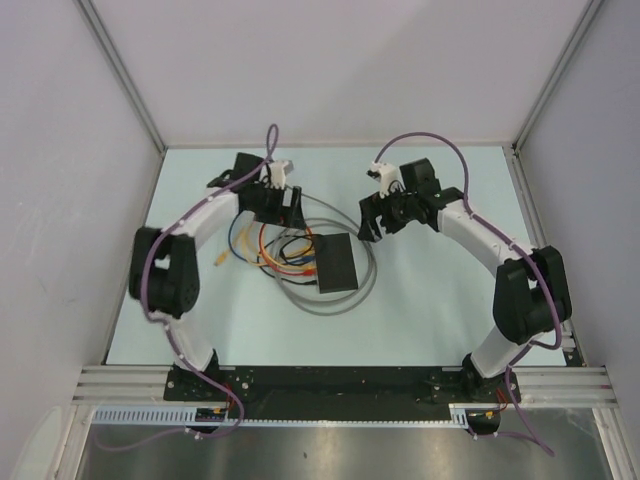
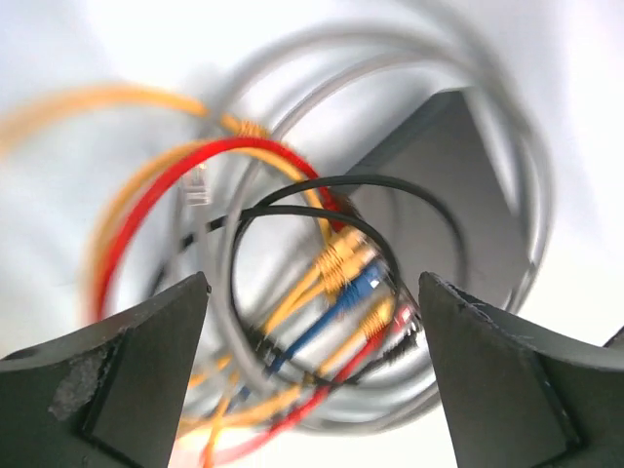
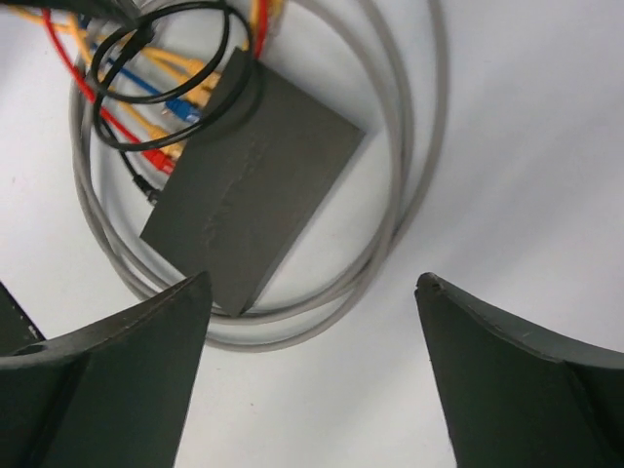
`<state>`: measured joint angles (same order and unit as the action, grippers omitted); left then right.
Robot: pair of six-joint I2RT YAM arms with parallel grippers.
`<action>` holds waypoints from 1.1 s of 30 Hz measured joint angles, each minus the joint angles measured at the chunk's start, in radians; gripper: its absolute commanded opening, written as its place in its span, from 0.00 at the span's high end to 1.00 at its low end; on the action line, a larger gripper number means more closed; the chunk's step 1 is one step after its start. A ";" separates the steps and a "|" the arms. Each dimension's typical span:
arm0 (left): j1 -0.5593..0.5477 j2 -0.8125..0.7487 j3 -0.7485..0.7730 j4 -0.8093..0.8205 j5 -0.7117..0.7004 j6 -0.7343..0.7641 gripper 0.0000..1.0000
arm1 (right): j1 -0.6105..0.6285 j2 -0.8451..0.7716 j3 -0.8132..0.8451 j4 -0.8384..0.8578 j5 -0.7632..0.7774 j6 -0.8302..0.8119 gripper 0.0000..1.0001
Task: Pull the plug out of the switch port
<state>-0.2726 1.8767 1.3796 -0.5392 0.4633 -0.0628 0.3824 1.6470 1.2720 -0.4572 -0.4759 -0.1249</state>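
The switch (image 1: 341,262), a flat matte-black box, lies mid-table inside a loop of grey cable (image 1: 368,290). Yellow, blue, red and black plugs (image 2: 363,292) sit in the ports on its left side; the switch (image 2: 456,200) shows blurred behind them in the left wrist view. My left gripper (image 1: 272,212) hangs open above the coloured cables left of the switch, its jaws wide apart (image 2: 314,375). My right gripper (image 1: 378,222) is open and empty, up and to the right of the switch (image 3: 255,175); between its fingertips (image 3: 314,380) show the grey cable and a corner of the switch.
Loose yellow, red, blue and black cables (image 1: 270,255) loop left of the switch; one free yellow plug (image 1: 219,263) lies on the table. White walls and aluminium rails enclose the table (image 1: 450,310) on three sides.
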 measured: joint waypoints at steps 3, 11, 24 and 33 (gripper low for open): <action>0.032 -0.172 -0.048 0.043 0.027 0.108 0.06 | 0.039 0.002 -0.003 0.002 -0.006 -0.013 0.45; -0.054 -0.452 -0.269 0.093 0.118 0.462 0.07 | 0.120 0.108 -0.002 0.052 -0.075 0.029 1.00; -0.236 -0.364 -0.441 0.268 -0.067 0.560 0.18 | 0.099 0.299 0.090 0.048 -0.142 0.100 1.00; -0.236 -0.308 -0.423 0.309 -0.177 0.503 0.64 | 0.127 0.342 0.098 0.052 -0.140 0.100 1.00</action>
<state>-0.5083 1.5688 0.9569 -0.2298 0.2859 0.4404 0.5095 1.9892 1.3705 -0.4053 -0.6163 -0.0250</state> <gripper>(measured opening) 0.456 0.009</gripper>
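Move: The plugs along the switch's left side lie about 6 cm to the left hand's right, 5 cm back and 6 cm below it. The black cable loop in front of them is some 2 cm to the right and 1 cm back, 4 cm down. For the right hand, the switch's middle is roughly 11 cm left, 3 cm back and 12 cm below, and the grey cable coil's right side passes about 2 cm left and 3 cm back, 13 cm down. The left hand hops up some 10 cm and draws back off the cables, sinks again behind and eases forward, rolling about 40 degrees clockwise around its own fingers, so that it ends beside the middle plugs with the fingers closing to about half over the black loop. Meanwhile the right hand shuts its empty fingers fully, slides left and then sinks about 9 cm, tips turning steeper, to bring them close over the right part of the switch's top. ##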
